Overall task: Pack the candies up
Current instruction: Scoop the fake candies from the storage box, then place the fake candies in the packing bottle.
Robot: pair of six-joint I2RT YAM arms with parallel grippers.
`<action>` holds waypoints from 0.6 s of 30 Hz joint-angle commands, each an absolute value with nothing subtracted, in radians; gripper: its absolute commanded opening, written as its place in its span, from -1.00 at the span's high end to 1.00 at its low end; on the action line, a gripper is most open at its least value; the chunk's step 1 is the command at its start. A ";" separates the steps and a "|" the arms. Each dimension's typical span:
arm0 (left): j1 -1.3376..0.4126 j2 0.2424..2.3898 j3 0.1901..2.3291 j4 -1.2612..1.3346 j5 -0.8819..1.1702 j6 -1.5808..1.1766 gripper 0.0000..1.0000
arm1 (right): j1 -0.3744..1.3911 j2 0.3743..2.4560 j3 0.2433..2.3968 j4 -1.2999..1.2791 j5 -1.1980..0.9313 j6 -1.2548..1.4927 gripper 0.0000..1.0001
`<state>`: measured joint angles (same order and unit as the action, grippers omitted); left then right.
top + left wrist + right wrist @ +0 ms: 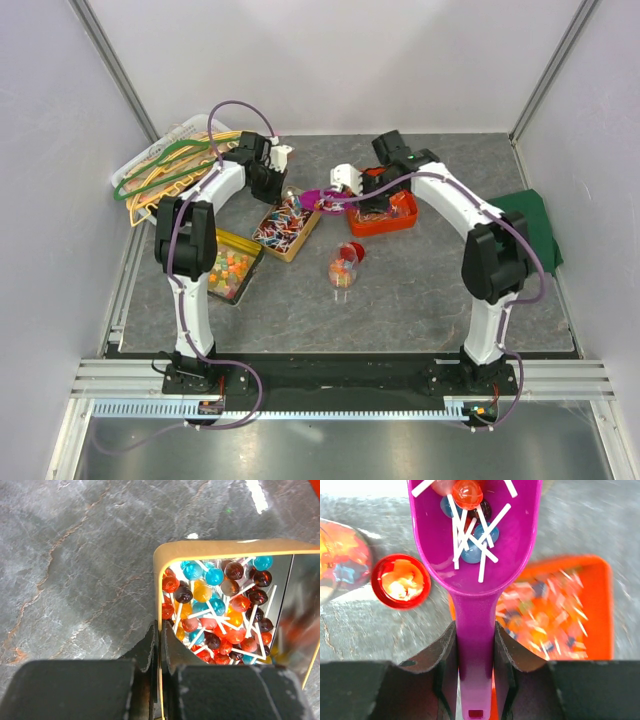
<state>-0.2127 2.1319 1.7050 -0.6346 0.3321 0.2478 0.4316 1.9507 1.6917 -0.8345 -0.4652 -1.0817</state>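
My left gripper (272,193) (162,630) is shut on the side wall of a tan tin (262,222) (165,555) full of lollipops (287,222) (215,610). My right gripper (341,200) (475,630) is shut on the handle of the purple scoop (316,198) (522,525), which carries a few lollipops (470,525) and hovers between the tin and an orange tray (404,222) (600,580) of lollipops. Pastel ball candies (230,270) fill a yellow tin (237,240) at the left.
A small clear jar (342,273) (340,560) holding some candies stands at the middle, with the round red lid (353,250) (400,581) beside it. A white basket (135,160) of coloured hangers (170,160) sits back left. A green cloth (532,225) lies at the right edge.
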 commanded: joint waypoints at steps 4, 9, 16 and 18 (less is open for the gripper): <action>-0.202 2.164 1.761 -0.643 0.307 0.218 0.91 | 0.341 1.766 1.594 -0.741 -0.606 -0.962 1.00; -0.202 2.181 1.775 -0.650 0.296 0.224 0.74 | 0.314 1.669 1.517 -0.742 -0.623 -0.954 1.00; -0.201 2.168 1.775 -0.653 0.307 0.222 0.31 | 0.299 1.580 1.453 -0.857 -0.597 -1.023 1.00; -0.202 2.161 1.769 -0.653 0.307 0.222 0.16 | 0.299 1.559 1.453 -0.917 -0.563 -1.052 1.00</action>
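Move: The right hand holds the purple scoop, its bowl already loaded with lollipops. From that hand the storage box, the clear jar, stands about 14 cm back, 4 cm left and 8 cm below; the red lid is 6 cm back, 1 cm left; the lollipop box is 15 cm left, 1 cm ahead; the orange box is 9 cm ahead, 6 cm right. The left fingers grip the lollipop box's rim, its middle about 7 cm back, 3 cm right. The left fingers let go of the lollipop box's rim, opening about a third of their range while the hand sinks roughly 1 cm. Still gripping the handle, the right hand carries the loaded scoop up and right away from the lollipop box, about 5 cm each, then swings back some 4 cm, bringing the bowl into line with the clear jar while turning about 10 degrees, bowl end rising. ##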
